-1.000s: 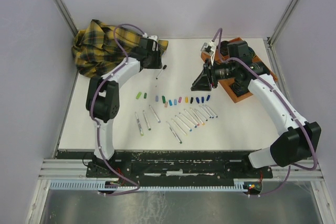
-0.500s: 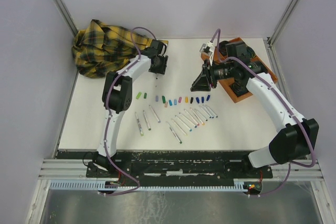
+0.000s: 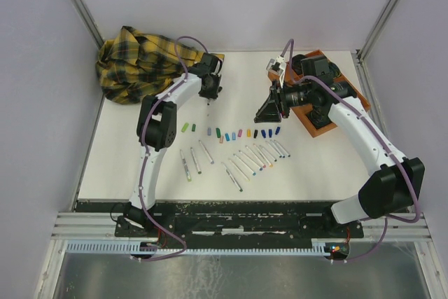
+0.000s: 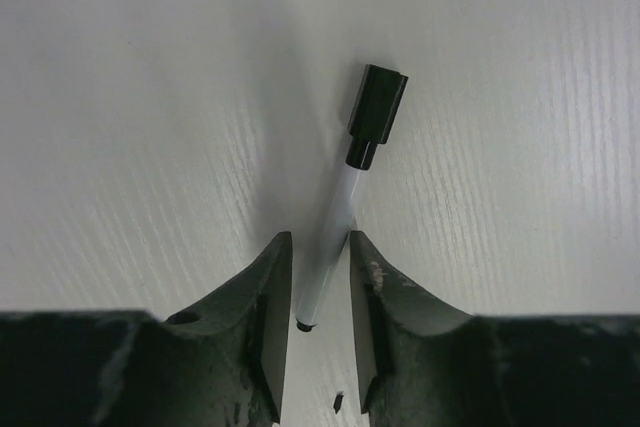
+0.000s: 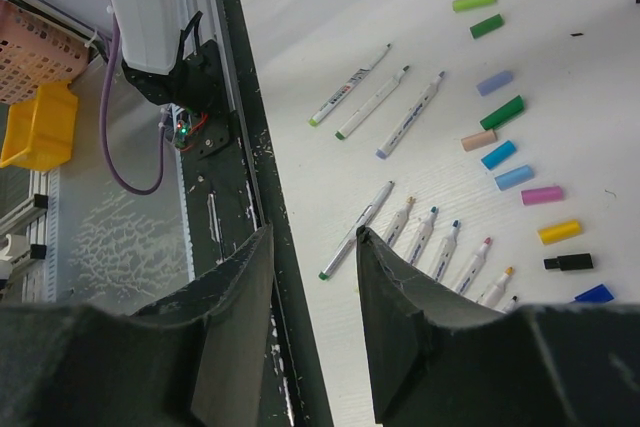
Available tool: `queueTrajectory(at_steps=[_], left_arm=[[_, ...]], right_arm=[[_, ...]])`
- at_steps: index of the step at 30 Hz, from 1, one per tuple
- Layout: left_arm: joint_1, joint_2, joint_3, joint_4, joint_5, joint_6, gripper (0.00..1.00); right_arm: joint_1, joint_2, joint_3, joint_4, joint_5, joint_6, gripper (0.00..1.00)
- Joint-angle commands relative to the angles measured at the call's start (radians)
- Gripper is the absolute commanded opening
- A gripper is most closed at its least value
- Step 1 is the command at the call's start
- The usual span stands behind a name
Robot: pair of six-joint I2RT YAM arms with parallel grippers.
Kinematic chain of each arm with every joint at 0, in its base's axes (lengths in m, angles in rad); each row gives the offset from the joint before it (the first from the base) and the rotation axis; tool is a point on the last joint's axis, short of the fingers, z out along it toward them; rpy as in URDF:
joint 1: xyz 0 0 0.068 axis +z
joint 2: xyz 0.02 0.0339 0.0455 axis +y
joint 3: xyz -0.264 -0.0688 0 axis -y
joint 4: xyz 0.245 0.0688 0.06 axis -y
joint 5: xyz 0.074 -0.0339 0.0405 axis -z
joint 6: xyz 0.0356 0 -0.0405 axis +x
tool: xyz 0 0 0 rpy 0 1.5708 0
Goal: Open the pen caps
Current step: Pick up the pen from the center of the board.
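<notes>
A white pen (image 4: 335, 227) with its black cap (image 4: 377, 104) on lies on the table far from the rest; it also shows in the top view (image 3: 208, 101). My left gripper (image 4: 320, 237) (image 3: 209, 93) straddles its bare end. The jaws stand narrowly apart, and a gap shows beside the barrel. Several loose pen caps (image 3: 231, 134) lie in a row mid-table, and also show in the right wrist view (image 5: 501, 112). Uncapped white pens (image 3: 245, 160) lie nearer the front. My right gripper (image 3: 260, 114) (image 5: 313, 232) hangs above the table, behind the right end of the rows, open and empty.
A yellow plaid cloth (image 3: 140, 64) lies at the far left, just behind the left gripper. An orange tray (image 3: 316, 128) with dark objects sits under the right arm's wrist. The table's black front rail (image 5: 240, 147) shows in the right wrist view.
The left arm's elbow swung toward the far side and its gripper came down to the lone pen, then held still. The right arm has not moved.
</notes>
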Motion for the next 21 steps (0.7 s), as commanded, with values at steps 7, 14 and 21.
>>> queueTrajectory(at_steps=[7,14,21], left_arm=[[-0.009,0.012,0.024,-0.019,-0.011,0.044,0.10],[-0.038,-0.121,-0.093,0.092,-0.021,0.021,0.03],[-0.063,-0.421,-0.420,0.380,0.064,-0.079,0.03]], right_arm=[[-0.005,0.006,0.011,0.021,-0.042,-0.016,0.47],[-0.005,-0.003,-0.016,0.077,-0.048,0.026,0.47],[-0.004,-0.030,-0.097,0.258,-0.034,0.185,0.47]])
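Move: The black-capped pen lies on the board between the left hand's open fingertips, its middle about 2 cm ahead and 1 cm below, cap pointing forward and a little right. From that hand, the purple cap is roughly 12 cm back and 1 cm left, the green cap 12 cm back and 2 cm right; the plaid cloth's middle is some 16 cm ahead and 25 cm left. From the right hand the pen is about 27 cm ahead, 16 cm left and 25 cm below. The left hand stays down at the board while its fingers, still pointing steeply down and forward, close on the white barrel behind the black cap and pinch it between the pads. With the pen gripped, it then draws back with growing speed towards the row of loose caps, about 3.5 cm and slightly to the right, rising nearly 2 cm late in the pull with hardly any turn of the wrist. ##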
